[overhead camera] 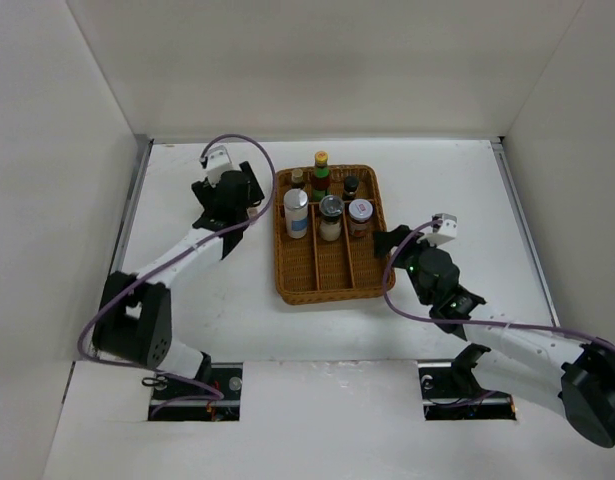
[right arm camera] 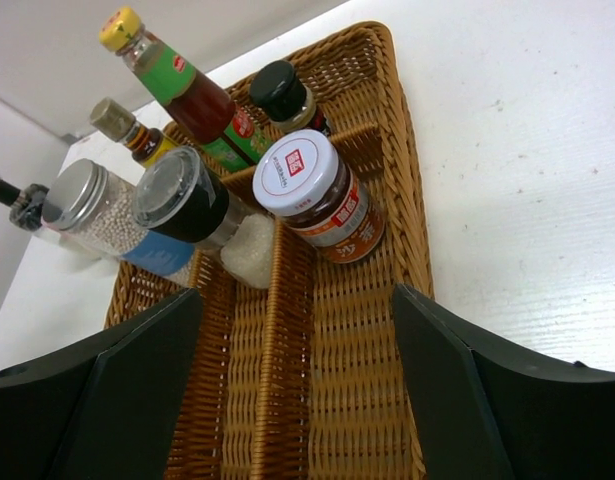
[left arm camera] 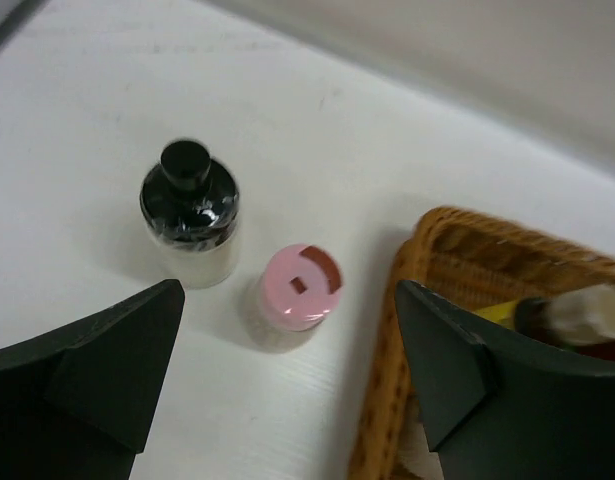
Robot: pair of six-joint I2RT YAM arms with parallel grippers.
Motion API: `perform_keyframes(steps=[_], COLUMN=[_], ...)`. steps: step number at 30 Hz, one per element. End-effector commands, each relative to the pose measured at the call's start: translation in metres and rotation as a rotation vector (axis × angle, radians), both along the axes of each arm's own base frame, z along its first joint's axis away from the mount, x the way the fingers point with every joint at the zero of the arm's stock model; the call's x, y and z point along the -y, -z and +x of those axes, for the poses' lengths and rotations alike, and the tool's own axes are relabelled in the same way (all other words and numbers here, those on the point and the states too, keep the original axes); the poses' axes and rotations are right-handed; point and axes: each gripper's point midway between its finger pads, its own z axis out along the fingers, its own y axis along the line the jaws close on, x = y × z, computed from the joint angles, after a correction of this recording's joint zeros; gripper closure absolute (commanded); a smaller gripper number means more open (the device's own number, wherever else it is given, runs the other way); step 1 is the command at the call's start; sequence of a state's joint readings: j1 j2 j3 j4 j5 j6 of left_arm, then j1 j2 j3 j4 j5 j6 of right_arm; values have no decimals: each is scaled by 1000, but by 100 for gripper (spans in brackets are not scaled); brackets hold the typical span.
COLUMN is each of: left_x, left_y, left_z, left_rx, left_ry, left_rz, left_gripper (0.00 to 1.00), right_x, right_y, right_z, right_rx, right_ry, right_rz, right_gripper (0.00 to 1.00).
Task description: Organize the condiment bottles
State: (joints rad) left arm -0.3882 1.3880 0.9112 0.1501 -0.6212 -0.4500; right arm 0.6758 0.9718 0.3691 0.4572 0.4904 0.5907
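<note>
On the bare table left of the wicker tray (left arm camera: 419, 300) stand a black-capped bottle (left arm camera: 189, 212) and a pink-capped jar (left arm camera: 299, 290). My left gripper (left arm camera: 287, 370) is open and empty just short of the pink jar; in the top view (overhead camera: 253, 192) it hides both. In the tray's far end stand a yellow-capped bottle (right arm camera: 177, 85), a black-capped bottle (right arm camera: 282, 95), a red-white-capped jar (right arm camera: 317, 195), a dark-lidded jar (right arm camera: 187, 205), a silver-capped jar (right arm camera: 92, 215) and a small bottle (right arm camera: 127, 128). My right gripper (right arm camera: 297, 390) is open and empty at the tray's right edge.
The tray (overhead camera: 327, 270) has three long compartments; their near halves hold nothing. White walls close the table at the left, back and right. Purple cables loop over both arms.
</note>
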Motion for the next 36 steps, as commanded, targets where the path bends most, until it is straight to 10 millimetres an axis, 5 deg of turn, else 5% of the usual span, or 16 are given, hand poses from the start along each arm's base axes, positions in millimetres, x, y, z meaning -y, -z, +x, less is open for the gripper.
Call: perform_keyframes(steps=[1,11,16,20,30,34,36], left_x=[8,17,14,16,19,47,76], left_y=[25,57,66,52,-13,-32,-31], left_z=[17,65,66,36,-103,-124,-127], left_rx=[-101,-155,-170,-141,2,21,11], left_ry=[55,77,56,49,152,264,341], left_rz=[-19,19,28,42,11,-36,-51], left_gripper=[13,15,54,64,64,64,64], right_x=[-5,-16,-17,-16,-16,-15,-15], right_y=[-28,-27,-27,-26,-27,-26,-27], right_z=[4,2,1,1,2,4,3], right_rx=[79,78,78,79,82,78,83], right_ry=[-1,-35,-40,-37,-30,-25,-24], right_rz=[47,38,35,33,30,26,25], right_gripper=[16,16,15,15,14,14,14])
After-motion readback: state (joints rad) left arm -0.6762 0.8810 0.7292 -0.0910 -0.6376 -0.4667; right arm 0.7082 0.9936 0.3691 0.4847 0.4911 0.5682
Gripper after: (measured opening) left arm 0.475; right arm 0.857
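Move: The pink-capped bottle stands about 5 cm ahead of the open left hand, 2 cm to its right and 11 cm below. The dark-capped bottle is some 7 cm left of it and a couple farther out. In the tray, the metal-lidded jar lies 12 cm right of the pink-capped bottle and 4 cm nearer the robot; the small yellow-label bottle is equally far right but 4 cm farther out. From the right hand, the pink-capped bottle is about 15 cm ahead, 35 cm left and 8 cm lower. Pinching the pink-capped bottle between its two fingers, the left hand gets its hold after sinking about 9 cm and easing forward 5 with the fingers tipping down. It then draws back towards the robot some 17 cm, rising about 13 and drifting slightly right, as the wrist tips back up and turns roughly 10 degrees clockwise. ##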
